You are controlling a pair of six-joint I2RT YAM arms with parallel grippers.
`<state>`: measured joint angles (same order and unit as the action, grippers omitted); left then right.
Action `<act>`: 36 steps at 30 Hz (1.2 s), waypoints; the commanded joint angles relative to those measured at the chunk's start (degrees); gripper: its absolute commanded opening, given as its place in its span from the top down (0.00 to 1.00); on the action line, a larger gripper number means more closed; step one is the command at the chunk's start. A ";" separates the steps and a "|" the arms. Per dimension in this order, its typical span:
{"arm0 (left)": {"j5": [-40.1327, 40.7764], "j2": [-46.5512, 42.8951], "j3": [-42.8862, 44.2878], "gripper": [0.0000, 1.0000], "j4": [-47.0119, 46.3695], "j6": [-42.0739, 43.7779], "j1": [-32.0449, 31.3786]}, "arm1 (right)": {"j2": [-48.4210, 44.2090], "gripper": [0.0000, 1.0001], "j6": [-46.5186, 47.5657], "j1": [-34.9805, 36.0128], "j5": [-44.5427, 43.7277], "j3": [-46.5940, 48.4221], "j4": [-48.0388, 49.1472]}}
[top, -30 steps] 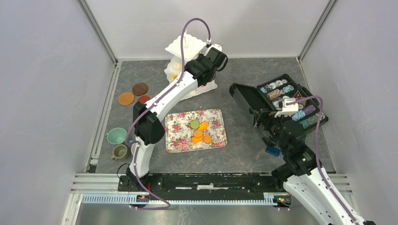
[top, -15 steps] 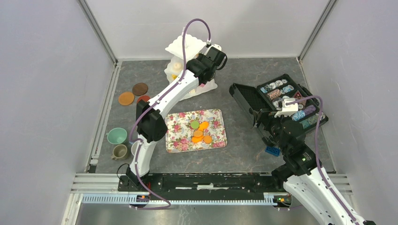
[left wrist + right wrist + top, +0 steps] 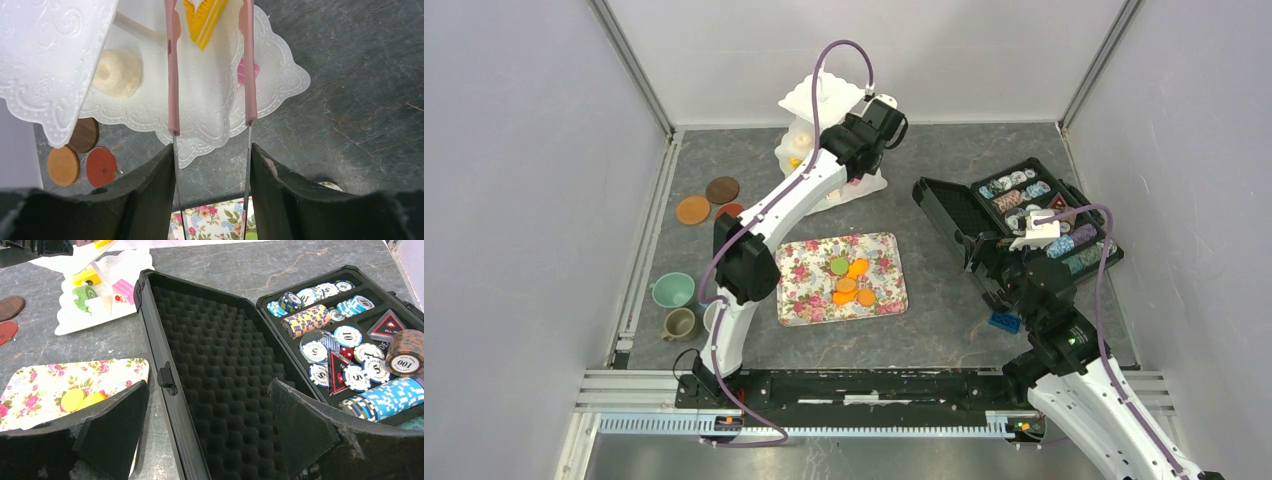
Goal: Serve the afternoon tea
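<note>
My left gripper [image 3: 876, 122] [image 3: 212, 150] reaches over the white tiered stand [image 3: 819, 98] [image 3: 210, 102], part open, holding metal tongs [image 3: 172, 75] with pink tips. The two tong arms lie apart, either side of a yellow cake slice [image 3: 202, 17] on the stand, without touching it. A cream biscuit [image 3: 117, 72] and a pink cake [image 3: 255, 70] also sit there. Orange biscuits [image 3: 849, 285] and a green one [image 3: 838, 265] lie on the floral tray [image 3: 809, 290]. My right gripper [image 3: 1002, 268] [image 3: 210, 425] hangs open over the foam lid of the black case [image 3: 215, 355].
Orange [image 3: 692, 210], brown [image 3: 722, 189] and red [image 3: 730, 211] saucers lie at the left. A teal cup [image 3: 672, 290] and a tan cup [image 3: 679, 323] stand near the left wall. A blue brick [image 3: 1003, 322] lies beside the case. Walls enclose the table.
The left arm has edged slightly toward the stand, and its jaws have eased wider with the tongs. The right arm has not moved.
</note>
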<state>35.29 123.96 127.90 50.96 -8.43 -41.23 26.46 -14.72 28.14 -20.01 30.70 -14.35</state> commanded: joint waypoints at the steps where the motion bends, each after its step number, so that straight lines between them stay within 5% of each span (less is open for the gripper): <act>1: -3.24 -5.40 2.97 0.41 0.64 0.17 -0.16 | -0.39 0.02 0.10 0.31 -0.28 1.04 1.08; 16: -16.92 -17.79 -6.94 0.43 1.69 -6.06 -2.35 | 0.45 0.02 -0.24 0.25 0.57 1.46 1.41; 24: -30.00 -28.98 -22.44 0.44 1.16 -7.14 -2.61 | 1.66 0.02 0.01 0.27 0.96 0.94 2.21; 36: -39.24 -50.28 -50.52 0.46 5.32 -10.36 -2.62 | 4.80 0.02 0.94 0.26 1.78 -0.22 4.83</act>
<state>2.48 79.70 82.06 55.46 -14.61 -43.64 29.78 -14.72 28.14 -18.85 30.61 -13.41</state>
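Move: The green disc on the floral tray is where I take the open tongs in my left hand next: about 16 cm back, some 4 cm to the left and roughly 21 cm below. An orange piece lies 5 cm to the right of the disc, an orange cookie about 4 cm nearer me than it. The yellow cake slice, already released on the middle tier, sits 11 cm ahead and 8 cm below. From my right hand the green disc is about 34 cm left, 4 cm ahead. I draw my left hand back off the tiered stand, first rising about 7 cm to lift the open tongs clear of the yellow cake slice, then sinking by as much while sweeping back faster towards the tray, some 22 cm in all and slightly left at the end. On the way I tip the tongs down and swing them clockwise, each about 20 degrees, keeping their opening. ##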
